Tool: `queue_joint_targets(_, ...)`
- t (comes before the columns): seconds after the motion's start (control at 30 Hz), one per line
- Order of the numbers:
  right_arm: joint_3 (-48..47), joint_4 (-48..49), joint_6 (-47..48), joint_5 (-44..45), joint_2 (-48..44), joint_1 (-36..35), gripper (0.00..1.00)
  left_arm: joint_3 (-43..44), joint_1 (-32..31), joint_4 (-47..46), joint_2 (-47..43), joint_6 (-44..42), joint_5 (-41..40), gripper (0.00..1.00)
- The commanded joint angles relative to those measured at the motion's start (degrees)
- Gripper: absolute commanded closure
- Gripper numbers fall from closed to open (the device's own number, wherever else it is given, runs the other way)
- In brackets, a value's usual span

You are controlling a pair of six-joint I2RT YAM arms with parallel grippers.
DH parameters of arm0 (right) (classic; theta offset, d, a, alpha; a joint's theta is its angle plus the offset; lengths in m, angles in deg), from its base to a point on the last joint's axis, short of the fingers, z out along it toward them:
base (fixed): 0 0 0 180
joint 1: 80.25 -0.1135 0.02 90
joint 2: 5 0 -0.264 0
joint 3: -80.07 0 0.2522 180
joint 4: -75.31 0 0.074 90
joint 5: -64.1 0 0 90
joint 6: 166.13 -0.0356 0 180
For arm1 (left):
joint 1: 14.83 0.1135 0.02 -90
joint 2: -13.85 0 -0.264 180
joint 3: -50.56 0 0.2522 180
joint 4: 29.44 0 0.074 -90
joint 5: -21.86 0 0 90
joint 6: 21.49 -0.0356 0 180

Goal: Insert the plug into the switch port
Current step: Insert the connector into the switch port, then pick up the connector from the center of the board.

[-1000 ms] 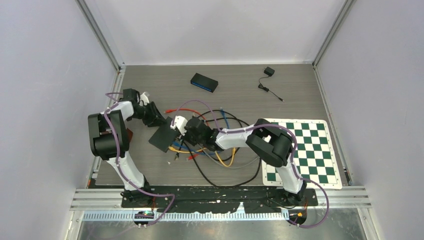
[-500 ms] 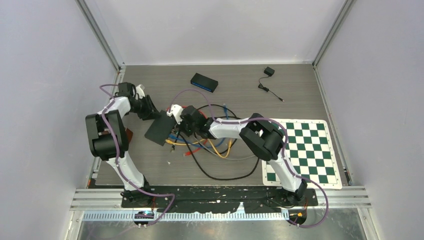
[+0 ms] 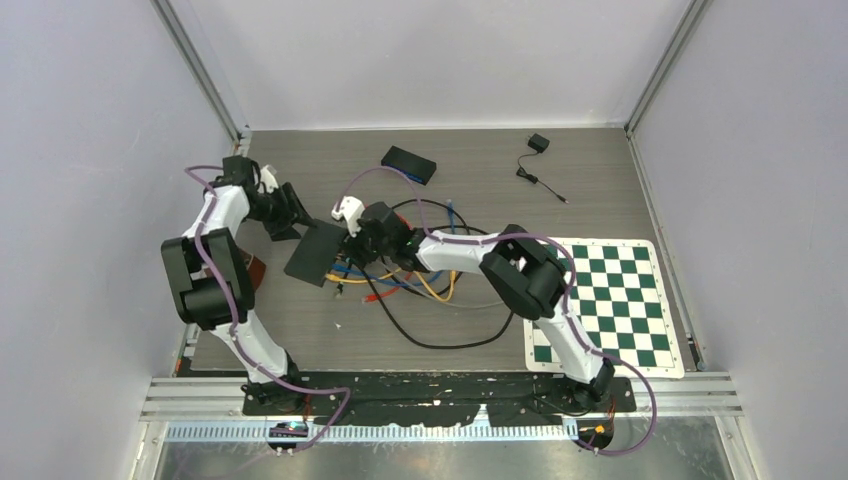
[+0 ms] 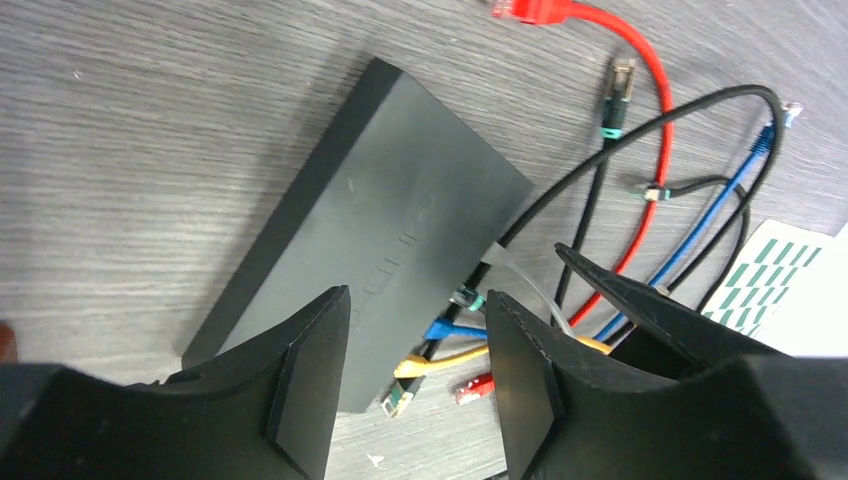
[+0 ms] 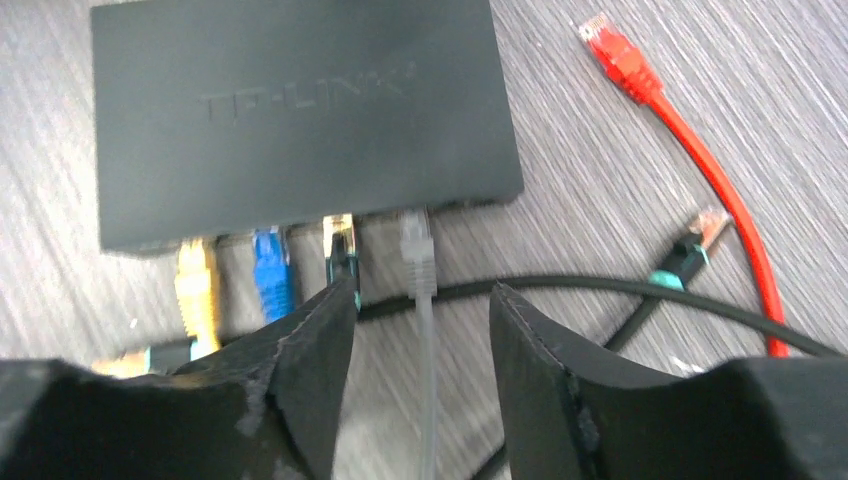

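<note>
The black switch [image 3: 318, 252] lies flat on the table, its ports facing right. Along that port edge of the switch [image 5: 290, 100] sit four plugs: yellow [image 5: 195, 280], blue [image 5: 270, 275], black with a green boot [image 5: 340, 250] and pale grey [image 5: 417, 245]. My right gripper [image 5: 420, 330] is open just behind the grey plug, whose thin cable runs between the fingers untouched. My left gripper [image 4: 415, 375] is open above the far corner of the switch [image 4: 380, 220], holding nothing. In the top view the left gripper [image 3: 290, 212] and right gripper [image 3: 362, 232] flank the switch.
Loose cables tangle to the right of the switch: a red plug [image 5: 610, 45], a black plug with a teal boot [image 5: 690, 250], blue and black loops [image 3: 440, 290]. A second small switch [image 3: 408, 164], a power adapter [image 3: 538, 144] and a checkerboard mat [image 3: 610, 300] lie farther off.
Both grippers have opened; the right one was shut and now stands apart around the grey cable. The switch and both arms have shifted up and left.
</note>
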Motion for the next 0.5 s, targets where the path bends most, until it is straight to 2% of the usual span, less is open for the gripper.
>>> queue_joint_targets(0.0,5.61,4.85,0.52,0.55,-13.90,1.11,0.39,0.27,0.35,1.14,-7.75,0.48,1.42,0.45)
queue_joint_targets(0.17,12.28,-2.08,-0.18,2.36,-26.73,5.63,0.39,-3.70,-1.57,0.99,-17.39,-0.58,0.22,0.41)
queue_joint_targets(0.33,18.13,-9.96,5.11,0.68,-35.24,12.23,0.39,-8.40,-6.02,3.75,-29.63,-3.58,-4.48,0.31)
queue_joint_targets(0.37,19.11,-13.06,7.27,0.45,-36.75,14.40,0.39,-9.23,-6.81,4.12,-31.99,-3.97,-4.64,0.19)
queue_joint_targets(0.4,19.43,-16.10,8.35,-0.52,-37.29,15.51,0.39,-10.21,-7.56,4.26,-34.54,-4.27,-4.61,0.03)
queue_joint_targets(0.47,19.58,-20.25,10.70,-1.38,-37.91,18.71,0.39,-12.45,-8.70,3.73,-39.96,-4.21,-4.46,0.00)
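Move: The grey plug, already seated in the switch port, lies just beneath the right hand's open fingers, roughly 2 cm ahead, 1 cm left and 2 cm below. From that hand the switch's middle is about 8 cm left and level, the blue plug 3 cm back and 4 cm left, and the loose red plug 10 cm ahead and 3 cm left. From the left hand the switch lies about 3 cm right and 6 cm below, neither ahead nor back, and the grey plug 9 cm right and 2 cm ahead. Neither hand holds anything: the right fingers, already open around the seated grey plug, lift clear of it, then the hand sweeps up and to the right, some 19 cm each way, levelling slightly and turning a little clockwise. The empty left hand rises about 11 cm off the switch, drawing back and somewhat right, tipping its fingers up some 20 degrees while they open wide. ##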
